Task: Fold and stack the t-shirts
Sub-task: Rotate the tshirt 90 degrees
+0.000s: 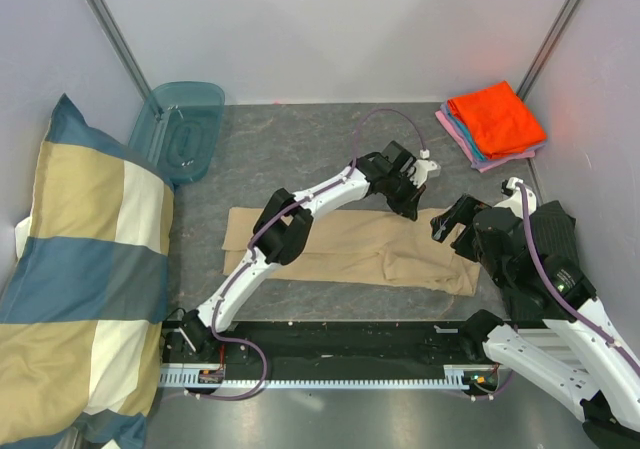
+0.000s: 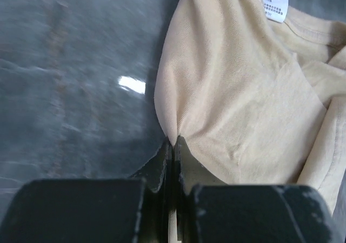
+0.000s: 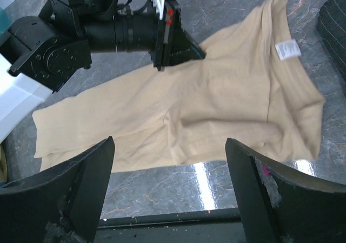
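Note:
A tan t-shirt [image 1: 350, 254] lies folded into a long band across the middle of the table. My left gripper [image 2: 173, 141] is shut on a pinch of its far edge, near the collar end with the white label [image 2: 274, 2]. From above, the left gripper [image 1: 412, 201] sits at the band's far right edge. My right gripper [image 1: 448, 227] hovers open just beside it, over the shirt's right end, with nothing between its fingers [image 3: 86, 172]. At the back right rests a stack of folded t-shirts [image 1: 497, 117], orange on top with blue and pink edges showing beneath.
A big blue-and-cream checked pillow [image 1: 80, 269] fills the left side. A clear teal tub [image 1: 180, 129] stands at the back left. A dark grey striped cloth [image 3: 332, 26] shows at the edge of the right wrist view. White walls close in the table.

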You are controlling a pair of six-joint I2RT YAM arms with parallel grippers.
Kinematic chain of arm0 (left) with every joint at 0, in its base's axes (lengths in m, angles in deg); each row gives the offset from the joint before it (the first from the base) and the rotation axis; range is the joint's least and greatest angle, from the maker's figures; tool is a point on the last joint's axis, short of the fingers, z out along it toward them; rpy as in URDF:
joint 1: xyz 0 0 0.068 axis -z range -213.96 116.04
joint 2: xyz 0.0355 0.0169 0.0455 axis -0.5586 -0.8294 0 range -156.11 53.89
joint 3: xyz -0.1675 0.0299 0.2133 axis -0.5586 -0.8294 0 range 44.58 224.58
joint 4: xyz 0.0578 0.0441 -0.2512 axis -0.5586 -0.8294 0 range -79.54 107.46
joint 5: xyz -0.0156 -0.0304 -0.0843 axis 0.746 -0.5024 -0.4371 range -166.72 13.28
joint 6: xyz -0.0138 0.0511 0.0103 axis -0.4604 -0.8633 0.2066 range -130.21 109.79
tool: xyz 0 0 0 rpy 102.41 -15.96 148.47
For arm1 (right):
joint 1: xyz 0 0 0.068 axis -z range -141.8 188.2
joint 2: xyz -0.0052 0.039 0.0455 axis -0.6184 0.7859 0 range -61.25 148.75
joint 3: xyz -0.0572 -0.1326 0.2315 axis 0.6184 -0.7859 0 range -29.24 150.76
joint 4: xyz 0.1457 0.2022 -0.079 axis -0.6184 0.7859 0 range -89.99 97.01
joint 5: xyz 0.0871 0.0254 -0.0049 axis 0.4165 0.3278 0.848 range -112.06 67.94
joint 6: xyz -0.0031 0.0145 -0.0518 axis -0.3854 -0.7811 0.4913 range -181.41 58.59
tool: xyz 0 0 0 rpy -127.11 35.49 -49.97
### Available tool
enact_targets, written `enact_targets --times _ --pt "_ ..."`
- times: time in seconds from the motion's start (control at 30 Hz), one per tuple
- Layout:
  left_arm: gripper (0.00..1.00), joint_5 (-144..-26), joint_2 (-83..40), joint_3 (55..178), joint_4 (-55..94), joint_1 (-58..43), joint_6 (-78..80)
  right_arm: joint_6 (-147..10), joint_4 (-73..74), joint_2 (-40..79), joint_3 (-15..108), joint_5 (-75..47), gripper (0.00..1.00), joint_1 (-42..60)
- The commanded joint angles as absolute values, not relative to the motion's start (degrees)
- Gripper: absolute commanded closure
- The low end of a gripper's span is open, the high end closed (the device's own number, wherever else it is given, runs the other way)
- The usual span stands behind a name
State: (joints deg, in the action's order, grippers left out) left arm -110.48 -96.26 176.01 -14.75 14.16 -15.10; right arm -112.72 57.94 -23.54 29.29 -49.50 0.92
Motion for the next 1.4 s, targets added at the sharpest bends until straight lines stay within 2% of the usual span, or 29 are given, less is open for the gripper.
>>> enact_targets --times 0.0,0.3,0.63,0.87,0.97,1.07,1.17,1.37 --pt "0.98 -102.2 -101.3 184.9 -14.7 10.0 -3.2 -113.8 57.9 -23.1 28.5 -49.8 0.08 0.8" --pt "0.98 -104.7 -101.3 180.5 -4.4 -6.6 25.9 -114.7 56.1 -22.5 26.2 -48.9 0.08 0.8" --pt "0.98 -99.4 -101.5 176.6 8.4 -15.5 56.7 -115.0 54.4 -21.1 24.9 -47.7 0.08 0.8" --pt "0.98 -93.3 -101.8 176.9 9.4 -16.4 60.1 -114.8 52.7 -20.6 22.9 -46.8 0.08 0.8" --pt "0.98 -93.8 -102.0 176.9 8.9 -17.8 59.9 -115.5 46.4 -20.1 14.8 -43.8 0.08 0.8" --pt "0.98 -94.2 -101.2 175.0 8.6 -19.5 58.4 -117.2 31.8 -17.8 7.4 -37.3 0.09 0.8" --pt "0.98 -94.4 -100.5 173.0 8.6 -21.6 58.0 -118.3 22.3 -11.2 4.7 -31.9 0.1 0.8" --pt "0.98 -94.4 -101.1 172.1 9.8 -24.6 60.1 -117.7 16.1 1.1 9.0 -31.0 0.1 -1.3"
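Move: The left fingers already pinch the t-shirt's far edge; its middle lies about 14 cm left and 9 cm nearer. They take it to bare table some 31 cm ahead and 27 left. The teal bin sits about 60 cm left and 30 ahead, the folded stack 23 cm right and 32 ahead. From the right hand, the t-shirt's middle is roughly 24 cm left, 6 ahead and 24 below, the stack some 13 right, 45 ahead and 21 below. Dragging the pinched edge low over the table, the left hand sweeps forward and left, some 30 cm ahead and 27 across, towards the bare patch by the bin. It swivels nearly a quarter turn counter-clockwise with its grip shut, pauses late, then goes left again. The right hand, wide open and empty, sinks about 17 cm, mostly late, drifting 8 cm left and tipping down. ##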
